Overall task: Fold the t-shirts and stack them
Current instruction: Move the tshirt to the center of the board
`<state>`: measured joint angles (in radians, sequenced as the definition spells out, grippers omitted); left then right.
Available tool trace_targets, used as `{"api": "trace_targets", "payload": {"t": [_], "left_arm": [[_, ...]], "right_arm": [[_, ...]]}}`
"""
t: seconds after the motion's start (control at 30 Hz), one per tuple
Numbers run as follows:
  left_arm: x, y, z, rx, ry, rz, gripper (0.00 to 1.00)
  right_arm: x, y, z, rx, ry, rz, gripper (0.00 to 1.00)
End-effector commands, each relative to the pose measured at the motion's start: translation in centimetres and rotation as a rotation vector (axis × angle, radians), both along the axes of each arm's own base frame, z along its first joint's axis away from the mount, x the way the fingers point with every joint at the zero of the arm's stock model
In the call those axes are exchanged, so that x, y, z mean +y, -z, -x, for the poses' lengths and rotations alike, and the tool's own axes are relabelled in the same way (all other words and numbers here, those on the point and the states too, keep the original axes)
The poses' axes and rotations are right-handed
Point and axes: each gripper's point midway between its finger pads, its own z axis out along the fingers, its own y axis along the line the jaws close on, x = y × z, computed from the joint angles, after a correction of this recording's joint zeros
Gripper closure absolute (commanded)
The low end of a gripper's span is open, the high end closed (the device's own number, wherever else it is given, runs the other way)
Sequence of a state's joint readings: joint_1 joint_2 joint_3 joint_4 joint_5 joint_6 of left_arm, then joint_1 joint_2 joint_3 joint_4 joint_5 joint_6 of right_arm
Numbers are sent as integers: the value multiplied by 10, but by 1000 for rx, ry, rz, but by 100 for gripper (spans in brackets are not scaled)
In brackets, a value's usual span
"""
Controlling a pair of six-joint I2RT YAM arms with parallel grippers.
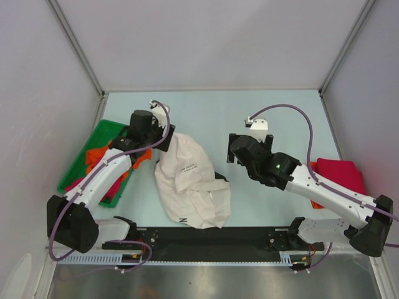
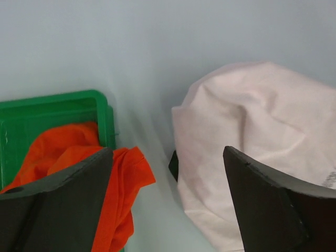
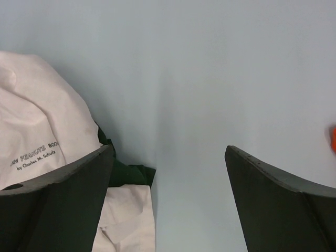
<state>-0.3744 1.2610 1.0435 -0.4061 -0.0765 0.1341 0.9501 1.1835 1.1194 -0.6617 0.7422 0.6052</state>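
A crumpled cream t-shirt [image 1: 190,180] with dark green sleeves and small black print lies in the middle of the table. My left gripper [image 1: 161,138] hovers at its far left corner, open, with nothing between the fingers. The left wrist view has the left gripper [image 2: 167,152] between the cream t-shirt [image 2: 252,121] and an orange t-shirt [image 2: 63,149] that spills over the bin's rim. My right gripper [image 1: 239,152] is open and empty just right of the cream t-shirt. In its own view the right gripper [image 3: 169,148] is over bare table, beside a green sleeve [image 3: 128,173].
A green plastic bin [image 1: 78,168] holding orange cloth stands at the left edge, under my left arm. A folded crimson t-shirt [image 1: 340,174] lies at the right, partly under my right arm. White walls close in the table on three sides.
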Motion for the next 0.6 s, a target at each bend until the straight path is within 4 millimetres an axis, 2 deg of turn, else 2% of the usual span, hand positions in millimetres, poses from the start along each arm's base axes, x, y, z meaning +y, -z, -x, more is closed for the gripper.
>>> {"api": "trace_targets", "payload": {"t": [0.0,0.1,0.2,0.3,0.33,0.4,0.43,0.47,0.57], "left_arm": [[23,34,0,75,-68,-18,14],[31,64,0,155,-79,-42,28],[33,84,-2,223,-80,-46,32],[35,95,-6,257,-90,-44,38],[36,106,-5,291,-96,-53,40],[41,112,-10,314,-118,-72,54],[44,124,-8,358,-126,-83,60],[50,123,-13,360,-158,-69,65],[63,124,-19,363,-206,-60,69]], "right_arm": [[5,-2,-1,-17,9,-40,7],[9,2,-2,-4,-3,-42,7],[14,5,-1,5,-13,-48,7],[16,7,0,11,-21,-50,7],[15,7,1,16,-22,-46,7],[14,8,2,18,-22,-43,7],[13,8,3,19,-22,-40,7],[12,8,3,20,-20,-40,7],[8,8,5,20,-17,-34,7]]}}
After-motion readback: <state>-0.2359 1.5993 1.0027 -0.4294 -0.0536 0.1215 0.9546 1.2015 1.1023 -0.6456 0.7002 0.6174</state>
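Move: The orange t-shirt's loose corner, hanging out of the basket, lies about 6 cm to the left gripper's left, about level with it fore and aft, and roughly 16 cm below. The white t-shirt's middle is some 9 cm to this gripper's right and 10 cm back, while the green basket's middle is about 27 cm to its left. From the right gripper, the orange corner lies some 38 cm left, 5 cm ahead and 20 cm lower. Lower the left gripper about 14 cm towards the orange t-shirt's corner beside the basket, easing some 5 cm to the left as it sinks, most of that early on. Tip the fingers down by roughly 20 degrees on the way and draw them from nearly wide open to about a third open, without gripping anything yet. ##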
